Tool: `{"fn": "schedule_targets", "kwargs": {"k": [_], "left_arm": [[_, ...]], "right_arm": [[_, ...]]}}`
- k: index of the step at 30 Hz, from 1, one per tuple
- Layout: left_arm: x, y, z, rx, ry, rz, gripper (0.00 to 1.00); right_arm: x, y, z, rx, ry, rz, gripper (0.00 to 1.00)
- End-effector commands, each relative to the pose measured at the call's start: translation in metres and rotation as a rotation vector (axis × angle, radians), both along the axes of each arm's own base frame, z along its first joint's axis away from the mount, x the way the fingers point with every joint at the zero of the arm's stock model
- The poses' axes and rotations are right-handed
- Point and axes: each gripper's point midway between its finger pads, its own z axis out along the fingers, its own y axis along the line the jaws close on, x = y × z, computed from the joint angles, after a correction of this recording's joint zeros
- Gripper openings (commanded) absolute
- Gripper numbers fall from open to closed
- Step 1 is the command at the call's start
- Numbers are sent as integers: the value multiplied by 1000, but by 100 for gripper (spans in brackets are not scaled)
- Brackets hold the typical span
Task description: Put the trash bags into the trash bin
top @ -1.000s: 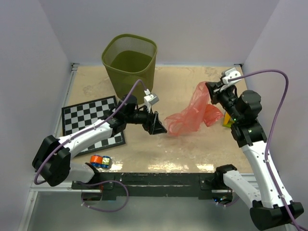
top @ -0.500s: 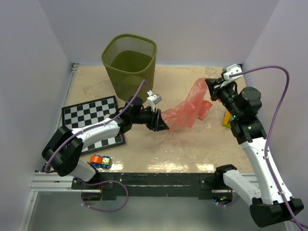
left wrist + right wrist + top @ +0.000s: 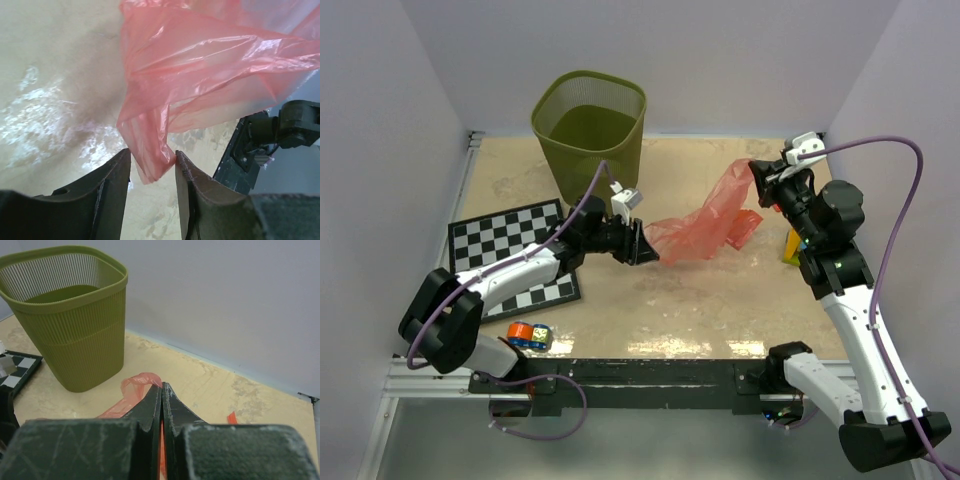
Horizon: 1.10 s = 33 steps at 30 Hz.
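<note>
A crinkly translucent red-pink trash bag hangs between the two arms above the table's middle. My right gripper is shut on its upper right end, and the film curls out past the closed fingertips of that gripper. My left gripper is at the bag's lower left corner. In the left wrist view that corner hangs between the fingers of the left gripper; it touches the right one, with a gap to the left one. The olive-green mesh trash bin stands upright at the back left.
A black-and-white checkerboard lies under my left arm. Small coloured toy blocks sit near the front left edge. A yellow block stands by my right arm. A small red scrap lies on the table to the right.
My left gripper has moved down along the bag's lower corner and its jaws have narrowed around it. The right gripper lifted its end slightly.
</note>
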Motion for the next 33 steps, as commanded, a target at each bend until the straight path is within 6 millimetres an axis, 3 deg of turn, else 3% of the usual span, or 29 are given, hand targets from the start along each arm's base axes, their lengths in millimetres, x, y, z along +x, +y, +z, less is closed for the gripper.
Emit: {"fn": "schedule_targets", "kwargs": {"k": [1,4,7,8,11,13,16,20,21,22,23,24,26,28,29,30,31,33], "left_arm": [[14,18,16,14,-40,75,45],[13,17,17,1,-47,68,30],[14,12,22,-28,-78,44,5],[15,11,25,-34,-91,36,0],[22,6,42,-53,-177,3,0],[36,1,66,-65,-257,-7,0],[61,-6,114,-81,-455,-51,0],[131,-10,197,-81,-724,-45,0],[149,-7,226,-95,-788,-28,0],[168,-6,243,-97,-824,-3,0],[185,0,274,-116,-876,33,0],[202,4,294,-132,-906,65,0],[223,20,368,-187,-1057,193,0],[222,39,436,-262,-1243,337,0],[213,54,471,-310,-1335,425,0],[202,69,503,-348,-1429,527,0],[180,79,536,-391,-1515,572,0],[148,95,576,-419,-1661,666,0]], "right_arm": [[4,-4,19,14,-64,-24,0],[3,-3,18,12,-60,-17,0],[5,-1,13,4,-46,-6,0],[5,-1,9,-7,-40,-7,0],[9,-3,-10,-43,11,-17,0],[19,-13,-23,-64,26,-80,0],[41,-21,-14,-138,-4,-134,0],[101,-39,45,-158,-107,-257,0],[130,-46,52,-160,-105,-294,0],[151,-54,71,-150,-130,-335,0],[167,-61,89,-144,-155,-371,0],[182,-66,115,-136,-199,-393,0],[191,-65,180,-98,-333,-391,0],[167,-58,260,-11,-535,-346,0],[137,-58,308,47,-672,-334,0],[107,-46,343,96,-788,-250,0],[81,-35,365,127,-880,-180,0],[22,-13,400,174,-1055,-85,0]]}}
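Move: The loose corner of the trash bag hangs at the left hand's open fingertips, about 1 cm ahead and 1 cm right, level with them. The trash bin stands some 22 cm ahead of that hand and 12 cm left, its middle about level. From the right hand, which already holds the bag's other end, the corner lies roughly 7 cm back, 18 left and 24 below; the bin is 15 ahead, 30 left and 24 below. Left hand pinches the bag's loose corner, then both swing up and forward, rising about 40 and 20 cm. ##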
